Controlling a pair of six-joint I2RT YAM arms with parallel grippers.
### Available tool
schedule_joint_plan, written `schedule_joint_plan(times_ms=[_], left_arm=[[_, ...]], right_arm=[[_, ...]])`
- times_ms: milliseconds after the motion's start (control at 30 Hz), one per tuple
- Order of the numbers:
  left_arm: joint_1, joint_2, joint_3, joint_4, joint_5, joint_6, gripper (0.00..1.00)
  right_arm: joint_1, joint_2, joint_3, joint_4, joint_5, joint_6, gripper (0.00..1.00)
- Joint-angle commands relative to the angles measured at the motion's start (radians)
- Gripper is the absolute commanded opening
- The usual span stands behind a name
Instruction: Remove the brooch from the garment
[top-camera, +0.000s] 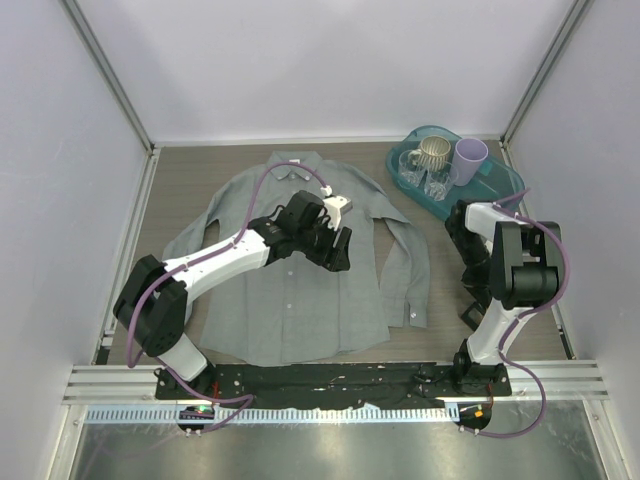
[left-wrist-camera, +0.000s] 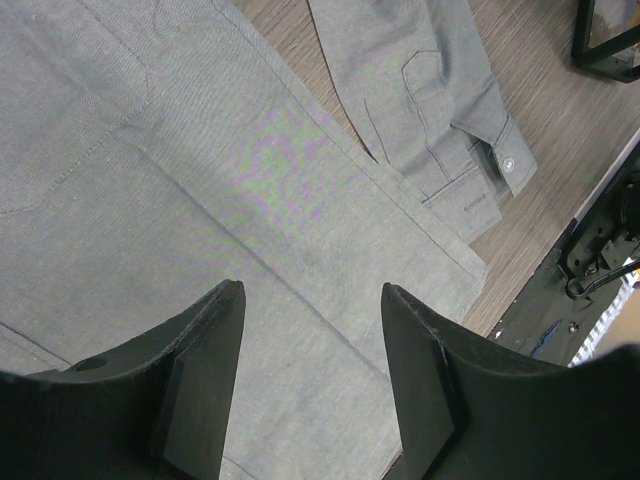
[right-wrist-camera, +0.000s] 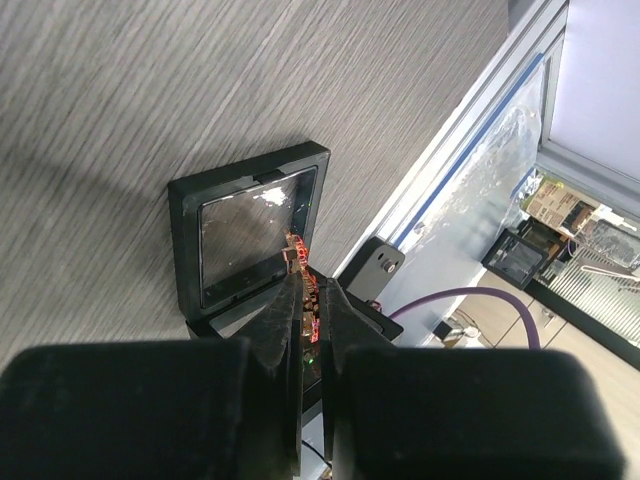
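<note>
The garment (top-camera: 300, 300), a grey collared shirt, lies flat on the table and fills the left wrist view (left-wrist-camera: 200, 180). My left gripper (top-camera: 340, 250) hovers over the shirt's right chest, open and empty, with bare cloth between its jaws (left-wrist-camera: 312, 300). My right gripper (right-wrist-camera: 312, 280) is shut on the brooch (right-wrist-camera: 300, 252), a small red-orange piece sticking out past the fingertips. It hangs just above a black square display box (right-wrist-camera: 250, 230) on the table right of the shirt. In the top view the right gripper (top-camera: 470, 295) points down there, and the brooch is too small to see.
A teal tray (top-camera: 505, 180) at the back right holds a striped mug (top-camera: 433, 153), a purple cup (top-camera: 470, 155) and glasses. The shirt's right sleeve and cuff (left-wrist-camera: 500, 160) lie beside the body. The black box (left-wrist-camera: 610, 40) and the table's near rail (top-camera: 340, 378) are close by.
</note>
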Motion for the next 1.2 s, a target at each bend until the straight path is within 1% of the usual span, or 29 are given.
schedule_joint_plan(times_ms=[0, 267, 367, 400, 600, 1033, 1133, 1167], left_arm=[[0.005, -0.032, -0.003, 0.046, 0.015, -0.006, 0.61], [0.005, -0.033, -0.003, 0.044, 0.015, -0.004, 0.61], [0.005, -0.032, -0.003, 0.044, 0.013, -0.003, 0.61], [0.006, -0.033, -0.003, 0.044, 0.013, -0.003, 0.61], [0.006, -0.034, -0.006, 0.046, 0.013, -0.004, 0.61], [0.006, -0.040, -0.006, 0.047, 0.013, -0.003, 0.61], [0.006, -0.040, -0.006, 0.046, 0.013, -0.004, 0.61], [0.008, -0.041, -0.006, 0.044, 0.015, -0.006, 0.61]], right_arm=[[0.006, 0.011, -0.008, -0.007, 0.011, 0.011, 0.05], [0.006, 0.016, -0.005, 0.004, 0.009, 0.011, 0.06], [0.007, 0.017, -0.001, 0.002, 0.002, 0.008, 0.09], [0.007, 0.016, 0.001, 0.004, 0.000, 0.006, 0.13], [0.007, 0.019, 0.002, 0.004, -0.004, 0.000, 0.23], [0.007, 0.001, 0.036, 0.005, -0.007, -0.017, 0.37], [0.007, -0.004, 0.053, 0.004, -0.001, -0.023, 0.42], [0.007, -0.006, 0.056, 0.004, -0.003, -0.026, 0.45]])
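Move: The black open box lies almost directly beneath the right hand, which is holding the brooch: some 5 cm below and about 2 cm to the left. The cuff of the garment's nearer sleeve is roughly 19 cm left of this hand and 1 cm farther out; the teal tub is some 31 cm ahead and 8 cm left. For the left hand, the box is about 34 cm to the right, 10 cm back and 12 cm below. Settle the right gripper slightly back and down over the black box, only about half a centimetre each way, and hold there with the wrist angle kept. Then open the fingers from nearly shut to some two fifths and let go of the brooch above the tray, easing the hand just under 1 cm forward as they spread further. ##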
